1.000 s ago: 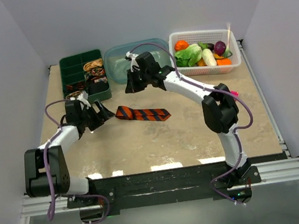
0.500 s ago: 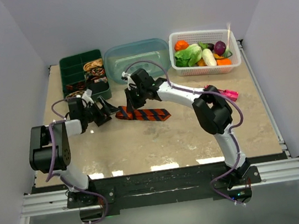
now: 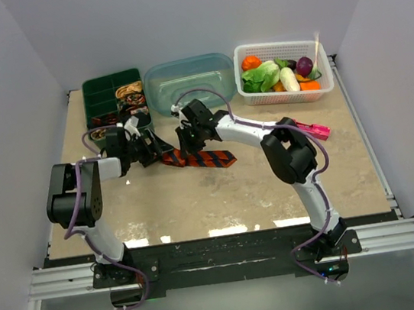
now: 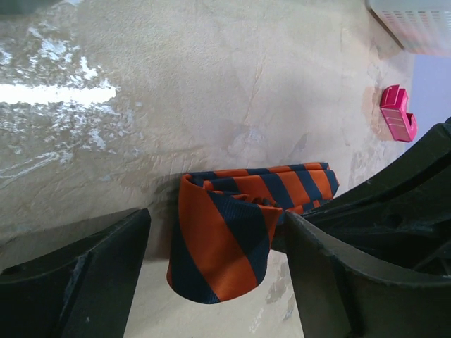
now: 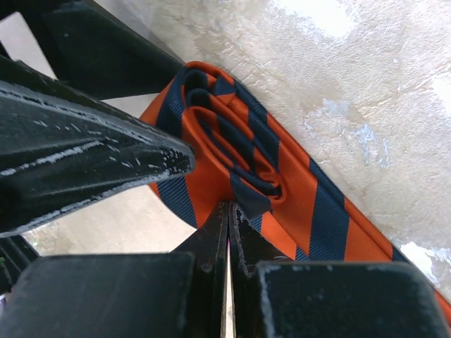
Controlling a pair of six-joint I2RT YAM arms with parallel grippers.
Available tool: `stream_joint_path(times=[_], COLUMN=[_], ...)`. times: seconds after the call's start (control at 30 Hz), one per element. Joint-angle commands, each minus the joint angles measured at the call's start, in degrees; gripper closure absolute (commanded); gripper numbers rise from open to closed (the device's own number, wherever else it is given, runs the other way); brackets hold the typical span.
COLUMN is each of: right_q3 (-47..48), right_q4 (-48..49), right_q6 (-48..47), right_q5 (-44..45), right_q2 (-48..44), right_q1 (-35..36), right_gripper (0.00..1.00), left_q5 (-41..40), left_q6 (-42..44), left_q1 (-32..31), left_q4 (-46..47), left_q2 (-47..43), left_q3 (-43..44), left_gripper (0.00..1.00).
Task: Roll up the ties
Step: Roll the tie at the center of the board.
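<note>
The orange tie with dark diagonal stripes [image 3: 209,158] lies folded on the table, its left end partly rolled. My left gripper [image 3: 159,151] is open, with one finger on each side of that left end [image 4: 224,246]. My right gripper [image 3: 188,147] is shut, and its joined tips [image 5: 227,209] rest against the rolled fold of the tie [image 5: 282,176]; I see no fabric between the jaws. Small coiled ties [image 3: 131,95] sit in the green compartment box [image 3: 97,89] at the back left.
A teal tub [image 3: 190,76] stands at the back centre. A white basket of vegetables [image 3: 322,87] is at the back right. A pink flat gadget [image 3: 313,129] lies on the table right of the arms and also shows in the left wrist view [image 4: 397,113].
My right gripper came down from near the teal tub onto the tie's left part. My left gripper moved right until its open fingers straddle the tie's left end.
</note>
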Motion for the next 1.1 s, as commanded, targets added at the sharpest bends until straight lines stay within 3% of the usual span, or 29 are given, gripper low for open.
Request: stream_joint_path(times=[0.0, 0.37, 0.57, 0.87, 1.07], right_q3=[2.6, 5.4, 7.7, 7.7, 0.8], right_q4=[-0.5, 0.9, 0.8, 0.9, 2.6], right_q6=[-1.5, -0.8, -0.8, -0.2, -0.1], right_q5=[2.2, 3.1, 2.9, 2.3, 5.5], right_q2=[1.1, 2.5, 3.4, 4.2, -3.4], right_q1=[-0.1, -0.1, -0.1, -0.2, -1.2], right_gripper=[1.0, 1.0, 1.0, 1.0, 1.0], left_q5=[-2.4, 0.8, 4.7, 6.4, 6.8], left_q6=[0.6, -1.1, -4.0, -8.4, -9.0], left_q1=[-0.3, -0.3, -0.4, -0.4, -0.4], left_q4=[-2.4, 2.5, 9.9, 17.2, 18.2], left_q2=[2.6, 3.5, 5.4, 4.6, 4.6], left_q3=[-0.2, -3.3, -4.9, -7.1, -7.9], left_gripper=[0.22, 0.32, 0.48, 0.53, 0.55])
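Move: The tie's rolled end already lies between the left hand's open fingertips, its middle about 3 cm to the right and 2 cm below. The flat tail's middle is some 15 cm right of the left hand, 3 cm back and 3 cm lower; the green bin is about 17 cm ahead and 12 cm left, level in height. From the closed right fingertips, the roll's middle is about 3 cm left, level fore-and-aft, 1 cm lower. The left hand closes its fingers from wide open to about half around the tie's rolled end, one finger each side, while it eases about 1 cm each down, back and to the right and rolls some 10 degrees, left side sinking. The right hand, its fingers still shut, slides roughly 2.5 cm forward and 1 cm left along the inner side of the roll, rising slightly on the way and dipping back to its starting height, its tips staying close against the coil. ##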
